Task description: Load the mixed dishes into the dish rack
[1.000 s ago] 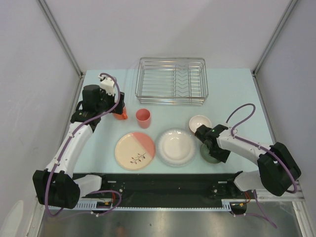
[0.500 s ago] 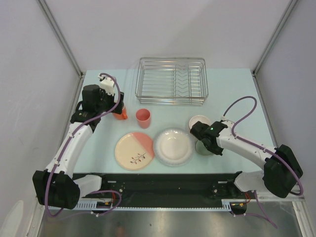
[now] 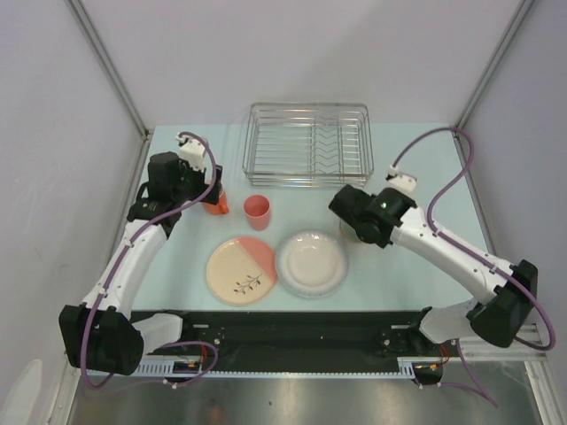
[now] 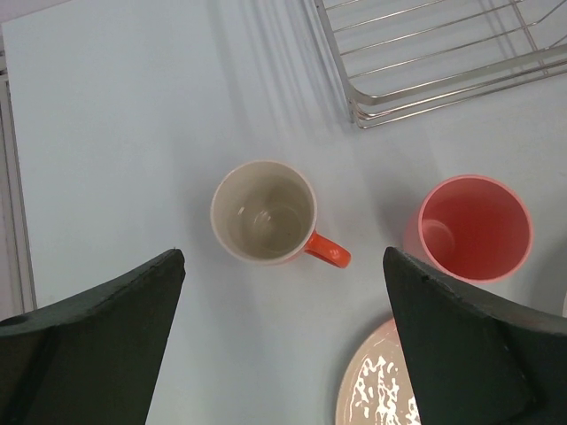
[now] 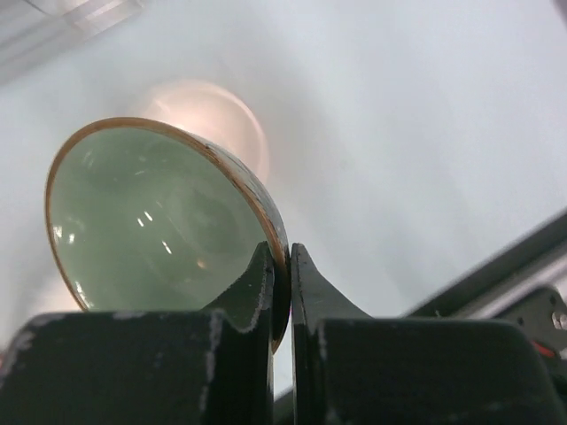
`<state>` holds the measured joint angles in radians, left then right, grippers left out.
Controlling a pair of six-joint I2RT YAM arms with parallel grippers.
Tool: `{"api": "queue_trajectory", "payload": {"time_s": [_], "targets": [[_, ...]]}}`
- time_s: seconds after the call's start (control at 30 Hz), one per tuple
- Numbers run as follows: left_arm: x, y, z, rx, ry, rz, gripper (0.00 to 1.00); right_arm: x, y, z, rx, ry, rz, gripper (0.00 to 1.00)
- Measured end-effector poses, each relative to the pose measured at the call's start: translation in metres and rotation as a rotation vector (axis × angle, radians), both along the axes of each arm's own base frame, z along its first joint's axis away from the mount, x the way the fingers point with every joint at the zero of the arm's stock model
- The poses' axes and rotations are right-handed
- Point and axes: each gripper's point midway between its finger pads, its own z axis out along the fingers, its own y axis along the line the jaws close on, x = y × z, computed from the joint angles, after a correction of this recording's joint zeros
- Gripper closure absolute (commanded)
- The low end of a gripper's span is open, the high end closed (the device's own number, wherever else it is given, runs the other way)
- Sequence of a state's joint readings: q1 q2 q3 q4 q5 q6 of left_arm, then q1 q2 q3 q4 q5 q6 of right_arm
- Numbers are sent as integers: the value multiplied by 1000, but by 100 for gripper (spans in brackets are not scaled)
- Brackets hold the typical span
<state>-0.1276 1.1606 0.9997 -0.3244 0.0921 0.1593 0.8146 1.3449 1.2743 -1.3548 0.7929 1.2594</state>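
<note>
My right gripper is shut on the rim of the green bowl, which hangs tilted above the table. Below it lies the pale pink bowl, blurred. In the top view the right gripper hovers just in front of the dish rack and covers both bowls. My left gripper is open above the orange mug, which stands upright with its handle towards the small pink cup. The cream-and-pink plate and the white plate lie side by side near the front.
The wire rack holds nothing. White walls close in the table on the left, back and right. A black rail runs along the near edge between the arm bases.
My right gripper shut on the green bowl's rim, lifted it off the table and carried it back and left, over the pale pink bowl. The left arm stayed still.
</note>
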Motion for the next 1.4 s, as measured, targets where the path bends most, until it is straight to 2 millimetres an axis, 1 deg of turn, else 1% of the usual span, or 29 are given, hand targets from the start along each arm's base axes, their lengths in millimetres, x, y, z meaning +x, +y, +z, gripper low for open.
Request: {"api": "queue_trajectory", "payload": {"time_s": [0.03, 0.07, 0.1, 0.13, 0.17, 0.27, 0.3, 0.37, 0.43, 0.5, 0.6, 0.67, 0.7, 0.73, 0.8, 0.9, 0.97, 1.03, 1.07, 1.1, 1.17, 1.27, 1.33, 1.4], "targets": [[0, 0, -2, 1, 3, 2, 0, 9, 4, 13, -8, -30, 10, 100], [-1, 1, -4, 3, 7, 3, 0, 22, 10, 30, -24, -69, 20, 100], [-2, 1, -6, 3, 13, 4, 0, 39, 18, 48, -47, -117, 27, 100], [-2, 2, -8, 4, 16, 6, 0, 49, 21, 56, -68, -142, 31, 100], [-3, 2, -10, 5, 21, 7, 0, 63, 26, 68, -110, -176, 31, 100], [-3, 4, -12, 6, 25, 13, 1, 113, 40, 99, -262, -275, 10, 100], [-2, 5, -12, 6, 25, 15, 0, 133, 44, 108, -313, -307, -7, 100], [-2, 6, -12, 6, 26, 18, 0, 163, 47, 109, -400, -322, -35, 100], [-2, 8, -12, 6, 27, 24, 0, 192, 41, 99, -464, -305, -76, 100], [-2, 11, -12, 7, 27, 32, 0, 219, 27, 84, -515, -276, -123, 100], [-1, 15, -15, 7, 34, 43, 0, 249, -7, 53, -632, -174, -163, 100], [0, 17, -18, 9, 44, 48, 0, 263, -25, 34, -687, -111, -173, 100], [1, 18, -20, 10, 50, 49, 0, 269, -34, 28, -725, -88, -183, 100], [2, 18, -23, 12, 58, 49, 0, 274, -38, 28, -746, -91, -196, 100], [2, 19, -28, 14, 74, 48, 0, 285, -35, 30, -751, -108, -195, 100], [3, 19, -33, 16, 89, 48, 0, 299, -25, 29, -763, -126, -171, 100], [3, 19, -35, 15, 95, 48, 0, 307, -18, 20, -793, -134, -138, 100], [4, 19, -37, 12, 101, 48, 0, 309, -10, 11, -855, -120, -77, 100], [4, 18, -38, 10, 105, 45, 0, 311, -5, 13, -882, -123, -50, 100], [5, 17, -39, 7, 107, 45, 0, 318, 5, 17, -914, -137, -12, 100], [6, 17, -42, 5, 113, 42, 0, 330, 25, 23, -918, -212, 48, 100], [7, 16, -46, 5, 126, 40, 0, 333, 45, 40, -951, -259, 85, 100], [7, 16, -48, 4, 129, 39, 0, 334, 54, 51, -953, -311, 98, 100], [7, 16, -47, 3, 128, 39, 0, 333, 55, 60, -959, -339, 93, 100]]}}
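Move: The dish rack, where the green bowl pinched by its rim in the right hand is going, has its middle about 34 cm ahead, 21 cm left and 13 cm below. The pale bowl sits roughly 9 cm ahead and 7 cm left, the white plate 4 cm back and 22 cm left, both some 17 cm down. From the left hand the mug is about 4 cm ahead, 3 cm right and 18 cm below, the red cup level and 19 cm right, and the rack 22 cm ahead and 38 cm right. The green bowl, still pinched by its rim, is carried forward about 33 cm by the right hand, rising in an arc past the pale bowl, sinking towards the rack, then rising again over its right half. The hand veers right, then left, rolling left side down over 50 degrees until its fingers point right-forward, almost level. The open left hand sinks about 5 cm towards the mug. ##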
